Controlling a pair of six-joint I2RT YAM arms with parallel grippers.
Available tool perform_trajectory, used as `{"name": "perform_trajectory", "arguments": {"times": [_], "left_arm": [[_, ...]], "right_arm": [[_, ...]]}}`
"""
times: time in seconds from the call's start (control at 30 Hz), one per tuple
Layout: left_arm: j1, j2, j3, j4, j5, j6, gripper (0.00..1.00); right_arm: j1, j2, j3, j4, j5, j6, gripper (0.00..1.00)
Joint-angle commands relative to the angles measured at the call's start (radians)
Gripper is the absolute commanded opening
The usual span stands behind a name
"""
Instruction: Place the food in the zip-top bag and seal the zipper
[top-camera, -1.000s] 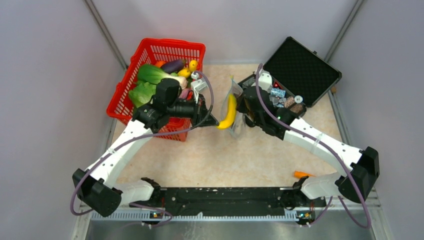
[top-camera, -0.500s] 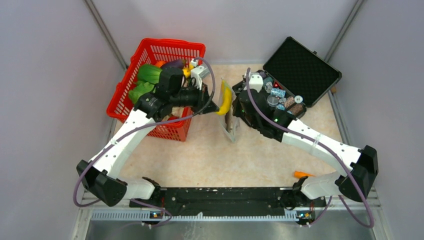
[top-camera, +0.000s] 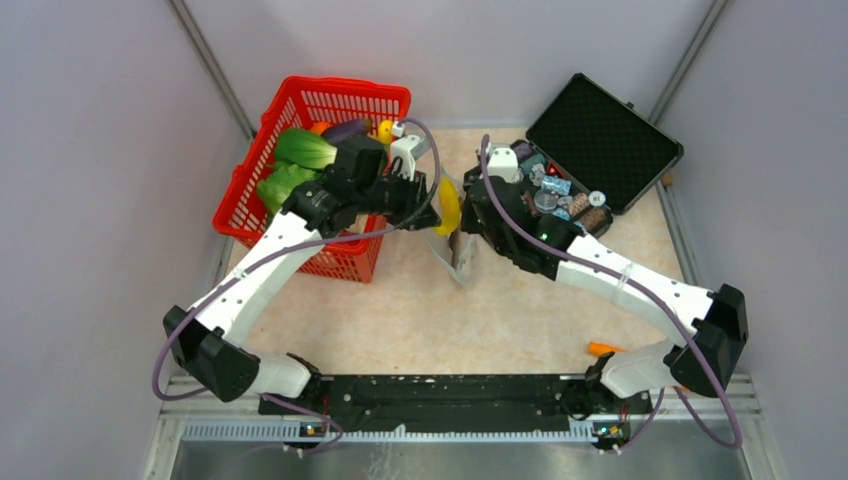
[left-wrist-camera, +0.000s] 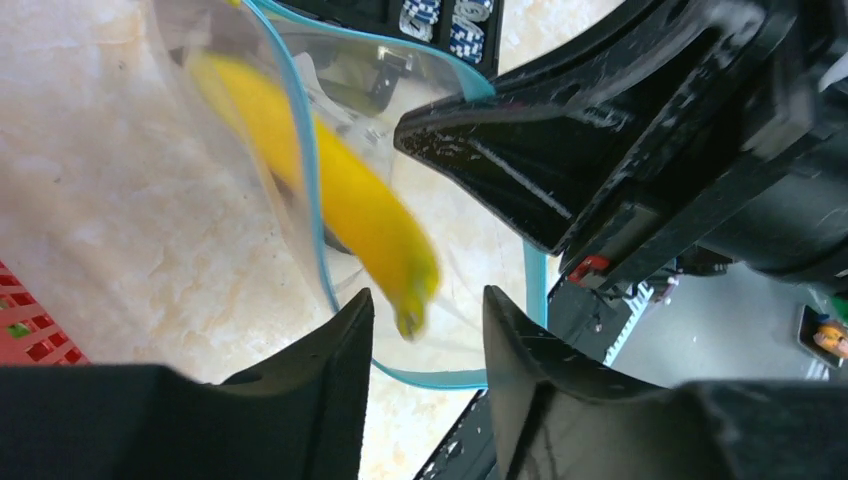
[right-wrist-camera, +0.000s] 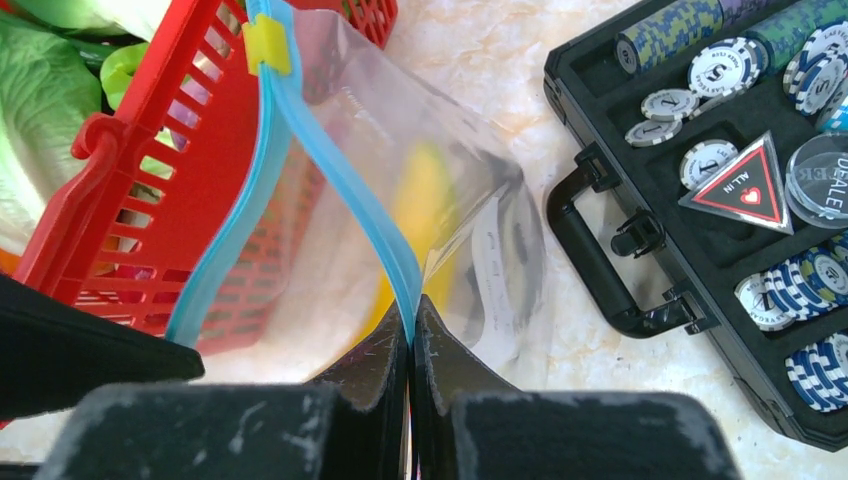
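Observation:
My right gripper (top-camera: 466, 222) is shut on the light-blue zipper (right-wrist-camera: 340, 170) of the clear zip-top bag (top-camera: 458, 255) and holds its mouth open and upright; the wrist view shows the pinch (right-wrist-camera: 410, 318). A yellow slider (right-wrist-camera: 267, 45) sits on the strip. My left gripper (left-wrist-camera: 428, 300) is open just above the bag mouth (left-wrist-camera: 310, 180). A yellow banana (left-wrist-camera: 350, 200) is blurred, with its tip between my open fingers and its length inside the bag. It shows at the bag's top in the top view (top-camera: 449, 203). More food, leafy greens (top-camera: 300, 148) and an eggplant (top-camera: 346, 128), lies in the basket.
The red mesh basket (top-camera: 300, 100) stands at the back left, right beside my left arm. An open black case (top-camera: 600, 140) with poker chips (right-wrist-camera: 720, 65) sits at the back right, close to the bag. An orange stick tool (top-camera: 604, 349) lies at the front right.
My left gripper carried the banana toward the back, over the bag mouth, then opened; the banana is dropping in. My right gripper barely shifted the bag.

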Motion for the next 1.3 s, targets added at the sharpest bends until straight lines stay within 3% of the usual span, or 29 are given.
{"name": "perform_trajectory", "arguments": {"times": [0.0, 0.33, 0.5, 0.7, 0.97, 1.27], "left_arm": [[-0.012, -0.021, 0.041, 0.028, -0.044, -0.012, 0.51], [-0.011, -0.138, -0.018, 0.086, -0.149, 0.031, 0.78], [-0.009, -0.223, -0.094, 0.123, -0.325, 0.061, 0.98], [0.033, -0.243, -0.153, 0.119, -0.563, 0.066, 0.99], [0.291, -0.265, -0.224, 0.155, -0.433, 0.006, 0.99], [0.442, -0.197, -0.284, 0.114, -0.252, 0.024, 0.99]], "right_arm": [[0.013, 0.006, 0.047, 0.002, 0.028, 0.009, 0.0], [0.013, -0.025, 0.009, 0.02, 0.031, 0.038, 0.0], [0.008, -0.04, 0.001, 0.013, 0.032, 0.04, 0.0], [0.0, -0.077, -0.027, 0.027, 0.028, 0.041, 0.0], [-0.008, -0.099, -0.044, 0.026, 0.028, 0.044, 0.0], [-0.012, -0.091, -0.04, 0.033, 0.003, 0.038, 0.0]]}}
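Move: The red pomegranate, seemingly the left hand's next food, is in the basket about 22 cm to its left, 4 cm ahead and 20 cm down; the purple onion is some 14 cm ahead, 17 cm left and 17 cm down. The bag hangs some 4 cm to the left hand's right, level fore and aft, 12 cm below. From the right hand, pinching the bag's rim, the pomegranate is about 28 cm left, 3 cm ahead, 18 cm down. Opening wide, the left hand rises, then swings some 20 cm left and forward from bag to basket. ##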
